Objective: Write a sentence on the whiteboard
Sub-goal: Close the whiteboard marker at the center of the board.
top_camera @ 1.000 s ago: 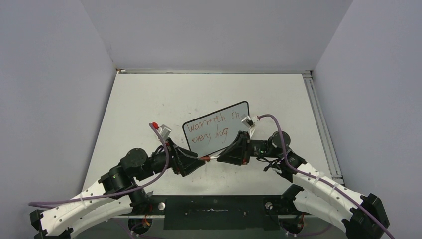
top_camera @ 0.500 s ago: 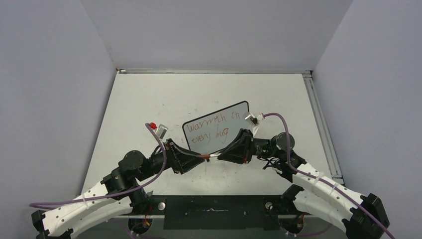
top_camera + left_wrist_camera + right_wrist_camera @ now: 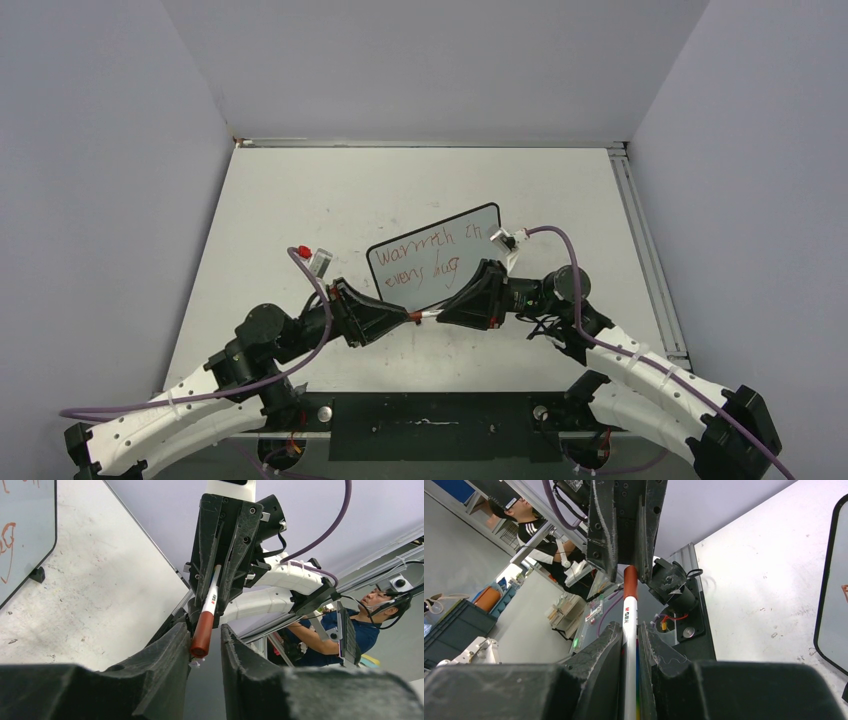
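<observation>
The whiteboard (image 3: 432,225) stands tilted at mid-table with the sentence (image 3: 410,248) in red handwriting on two lines; its corner shows in the left wrist view (image 3: 25,530) and its edge in the right wrist view (image 3: 834,605). My right gripper (image 3: 445,313) (image 3: 629,626) is shut on the white barrel of a marker (image 3: 426,316) (image 3: 630,612). The marker's red cap (image 3: 202,630) (image 3: 630,577) points into my left gripper (image 3: 407,319) (image 3: 206,627). The cap rests against one finger, and a gap shows at the other. Both grippers meet just in front of the board.
A metal rail (image 3: 640,240) runs along the right edge of the white table (image 3: 300,200). Grey walls close in the left, back and right sides. The arm bases sit at the near edge.
My left gripper's jaws have narrowed around the red cap, and the left arm has drawn slightly back and left. The right gripper holds the marker as before.
</observation>
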You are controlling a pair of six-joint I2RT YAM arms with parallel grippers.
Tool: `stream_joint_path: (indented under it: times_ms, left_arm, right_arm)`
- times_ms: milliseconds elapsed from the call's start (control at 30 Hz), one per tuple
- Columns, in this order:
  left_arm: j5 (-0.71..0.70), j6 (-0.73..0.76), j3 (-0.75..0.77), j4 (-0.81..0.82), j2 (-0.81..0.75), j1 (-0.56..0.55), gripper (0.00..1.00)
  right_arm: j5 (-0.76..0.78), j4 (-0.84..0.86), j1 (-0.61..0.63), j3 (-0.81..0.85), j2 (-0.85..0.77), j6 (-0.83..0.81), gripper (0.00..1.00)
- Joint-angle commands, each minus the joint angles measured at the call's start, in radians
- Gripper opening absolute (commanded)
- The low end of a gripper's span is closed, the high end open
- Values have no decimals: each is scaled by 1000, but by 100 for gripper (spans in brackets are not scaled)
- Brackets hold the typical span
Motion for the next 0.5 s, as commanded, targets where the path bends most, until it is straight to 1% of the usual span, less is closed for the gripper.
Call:
stream_joint_path:
  times_ms: [0, 67, 133, 200, 333, 467]
  left_arm:
    - [24, -13, 4, 81, -3, 2, 24]
    - [31, -16, 4, 83, 0, 4, 21]
    - [39, -18, 4, 83, 4, 5, 14]
    - [51, -23, 0, 93, 11, 4, 0]
    - [82, -37, -22, 156, 19, 4, 0]
    - [105, -32, -22, 172, 42, 5, 0]
  right_arm:
    - [-14, 75, 0, 2, -3, -2, 5]
    - [-11, 70, 0, 3, -5, -2, 5]
    - [-10, 67, -1, 6, -6, -4, 5]
    - [-9, 65, 0, 9, -6, -6, 5]
    - [-5, 73, 8, 9, -3, -7, 5]
    - [9, 93, 31, 11, 4, -7, 5]
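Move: Just beyond the left hand's half-closed fingertips sits the red cap on the end of the whiteboard marker, about 2 cm to that hand's right and level with it in depth and height. From the right hand, which already grips the white barrel, the cap is roughly 6 cm to the left, at the same depth and height. The whiteboard's middle lies about 25 cm ahead of the left hand, some 7 cm to its right and roughly 25 cm below. Closing from about a third open to nearly shut, the left fingers come onto the red cap from both sides and pinch it, while that hand stays almost in place, easing only about half a centimetre rightwards towards the right hand and slightly back. The right hand hardly stirs and keeps its hold on the barrel. ##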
